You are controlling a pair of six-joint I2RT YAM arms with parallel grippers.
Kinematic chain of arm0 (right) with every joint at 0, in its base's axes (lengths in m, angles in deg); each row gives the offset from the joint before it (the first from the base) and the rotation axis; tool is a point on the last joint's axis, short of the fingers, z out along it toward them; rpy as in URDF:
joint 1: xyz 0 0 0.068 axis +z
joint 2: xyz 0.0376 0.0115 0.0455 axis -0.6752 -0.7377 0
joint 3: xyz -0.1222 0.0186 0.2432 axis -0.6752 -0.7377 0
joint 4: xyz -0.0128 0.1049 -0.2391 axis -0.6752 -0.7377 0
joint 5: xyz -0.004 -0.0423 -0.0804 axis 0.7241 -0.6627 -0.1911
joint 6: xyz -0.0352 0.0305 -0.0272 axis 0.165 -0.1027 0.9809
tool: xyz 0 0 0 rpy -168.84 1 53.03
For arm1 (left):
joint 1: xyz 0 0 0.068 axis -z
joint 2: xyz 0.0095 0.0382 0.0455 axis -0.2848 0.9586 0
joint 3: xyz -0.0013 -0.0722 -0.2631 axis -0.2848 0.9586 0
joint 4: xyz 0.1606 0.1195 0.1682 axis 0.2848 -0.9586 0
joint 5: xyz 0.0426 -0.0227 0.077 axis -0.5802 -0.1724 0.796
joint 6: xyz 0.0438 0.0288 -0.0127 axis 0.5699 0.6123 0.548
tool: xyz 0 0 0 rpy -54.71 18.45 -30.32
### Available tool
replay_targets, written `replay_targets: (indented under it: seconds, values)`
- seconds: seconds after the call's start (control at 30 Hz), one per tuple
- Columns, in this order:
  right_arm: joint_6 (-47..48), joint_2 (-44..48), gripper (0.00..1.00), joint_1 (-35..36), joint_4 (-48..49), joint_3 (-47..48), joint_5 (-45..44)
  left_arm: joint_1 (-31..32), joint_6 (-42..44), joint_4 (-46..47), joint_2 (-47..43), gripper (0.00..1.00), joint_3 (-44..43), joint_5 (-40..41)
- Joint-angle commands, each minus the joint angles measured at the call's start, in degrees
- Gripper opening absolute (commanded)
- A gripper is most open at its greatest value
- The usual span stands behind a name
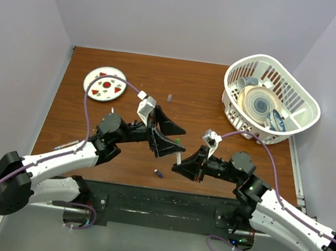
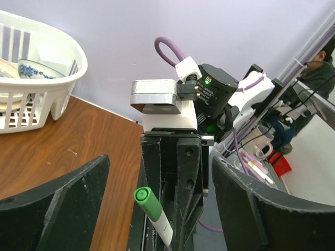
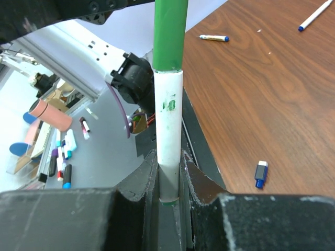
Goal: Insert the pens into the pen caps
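My right gripper is shut on the lower end of a white-barrelled pen and holds it upright above the table's near edge. A green cap sits on the pen's top end. My left gripper is open, and its two fingers flank that green cap without touching it. In the top view the left gripper meets the right gripper at the capped pen. A blue cap lies on the table nearby, also seen from above. A dark grey cap lies farther back.
Two more pens lie on the table in the right wrist view, one short and one at the far edge. A round plate sits at the back left. A white basket with dishes stands at the back right.
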Motion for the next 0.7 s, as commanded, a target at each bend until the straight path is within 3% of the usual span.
replay_targets:
  seconds: [0.0,0.23,0.53,0.63,0.67]
  values:
    - [-1.28,-0.61,0.0,-0.15,3.54,2.63,2.31,-0.23,1.56,0.67,2.62,0.79,-2.84,-3.82]
    - [-2.07,-1.14,0.0,-0.15,5.21,1.93,3.19,-0.23,-2.83,7.43,5.52,0.51,-1.96,-4.26]
    - [-2.51,-0.61,0.0,-0.15,5.83,0.87,3.11,-0.23,-8.1,14.39,8.25,0.34,-1.17,-6.46]
    - [-2.51,-0.87,0.0,-0.15,6.09,0.7,3.11,-0.23,-9.86,16.31,8.43,0.17,-0.55,-6.46]
    - [-2.69,-0.79,0.0,-0.06,6.27,0.7,3.11,-0.23,-10.39,17.11,8.52,0.04,0.14,-6.37]
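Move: At the upper end of the pen standing in the right fingers, the green cap lies about 2 cm to the right of the left hand and 3 cm below it, neither ahead nor back. From the right hand the cap is some 5 cm forward, level sideways, and 6 cm up. The loose blue cap on the table lies 6 cm left of the left hand and 28 cm below; the grey cap is on the table too, about 30 cm ahead, 6 cm left. Closing from almost fully open, the left fingers come around the green cap already on the pen: the hand slides about 2 cm to the right and sinks some 1.5 cm towards the cap, then eases up about 1 cm as the pads draw in on both sides. The right hand keeps its grip on the white barrel, rising barely half a centimetre. ##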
